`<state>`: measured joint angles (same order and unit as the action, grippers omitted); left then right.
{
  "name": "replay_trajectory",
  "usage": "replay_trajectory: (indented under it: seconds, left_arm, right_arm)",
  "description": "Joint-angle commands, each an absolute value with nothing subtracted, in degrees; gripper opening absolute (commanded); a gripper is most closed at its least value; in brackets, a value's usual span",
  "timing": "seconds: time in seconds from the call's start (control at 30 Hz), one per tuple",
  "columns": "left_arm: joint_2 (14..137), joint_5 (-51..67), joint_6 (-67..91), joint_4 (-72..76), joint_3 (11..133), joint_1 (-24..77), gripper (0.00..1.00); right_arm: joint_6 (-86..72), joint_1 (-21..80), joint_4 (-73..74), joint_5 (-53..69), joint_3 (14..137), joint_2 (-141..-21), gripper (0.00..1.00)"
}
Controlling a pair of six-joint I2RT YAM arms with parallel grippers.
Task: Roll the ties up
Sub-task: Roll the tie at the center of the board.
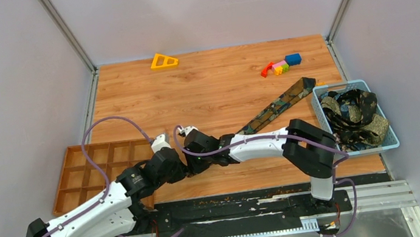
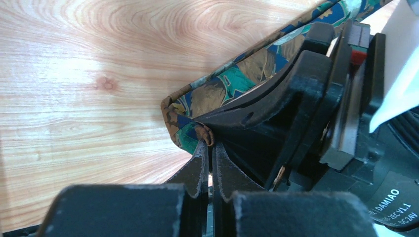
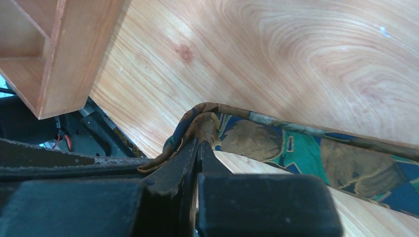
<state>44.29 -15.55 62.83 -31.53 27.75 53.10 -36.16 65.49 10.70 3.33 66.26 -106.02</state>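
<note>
One tie (image 1: 279, 103), dark with gold and teal pattern, lies diagonally on the wooden table, its wide end near the basket. Its narrow end runs under my right arm to the near middle, where both grippers meet. My left gripper (image 2: 210, 143) is shut, pinching the folded tip of the tie (image 2: 232, 81). My right gripper (image 3: 199, 142) is shut on the same folded end of the tie (image 3: 296, 148), right beside the left one. In the top view the left gripper (image 1: 179, 169) and right gripper (image 1: 192, 161) touch. More ties (image 1: 354, 112) lie piled in the blue basket (image 1: 338, 85).
A wooden compartment tray (image 1: 94, 164) sits at the near left, its corner (image 3: 64, 59) close to the grippers. Small colourful toy blocks (image 1: 281, 65) and a yellow triangle piece (image 1: 163, 61) lie at the back. The table's near edge is close to the grippers.
</note>
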Motion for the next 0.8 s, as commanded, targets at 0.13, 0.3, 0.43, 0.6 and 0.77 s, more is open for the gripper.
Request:
replay_trajectory:
  seconds: [0.13,0.3,0.43,0.6,0.77]
  left_arm:
    - [44.98,-16.52,62.18,-30.86,30.74,52.73,0.00]
    - [46.63,-15.80,62.15,-29.39,30.51,52.56,0.00]
    - [49.01,-15.23,61.88,-27.68,31.02,52.50,0.00]
    - [53.16,-14.74,61.27,-26.10,32.78,52.47,0.00]
    - [57.53,-14.18,60.76,-23.43,33.67,52.39,0.00]
  right_arm:
    - [-37.87,65.38,1.06,10.32,64.70,-108.68,0.01]
    - [-36.85,63.14,1.46,9.76,62.63,-105.45,0.01]
    - [-34.83,61.09,3.11,9.64,60.88,-100.96,0.02]
    - [-33.19,58.02,5.50,10.53,57.55,-94.20,0.04]
    - [-32.17,54.73,8.09,8.87,53.57,-86.41,0.06]
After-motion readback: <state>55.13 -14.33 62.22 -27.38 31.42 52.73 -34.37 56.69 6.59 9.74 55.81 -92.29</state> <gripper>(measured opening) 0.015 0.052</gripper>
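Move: The tie's fold lies on the board about 6 cm below the left hand, 2 cm to its left and 1 cm ahead; the left fingers already hold the short end up above it. From the right hand the fold is some 3 cm left, 1 cm ahead and 3 cm down. The strip runs out from there to a far end about 26 cm ahead of the right hand and 43 cm to its right. The wooden tray's middle is roughly 25 cm left of the left hand, 2 cm ahead. The tie's short end stays pinched in the left fingers, which sink about 1 cm and then carry it rightward, slightly forward, over the strip. The right hand, fingers shut, first dips about 2 cm beside the fold, then comes free of the cloth and draws away, ending some 5 cm farther right, 4.5 cm higher and 3 cm forward, tilting slightly. ##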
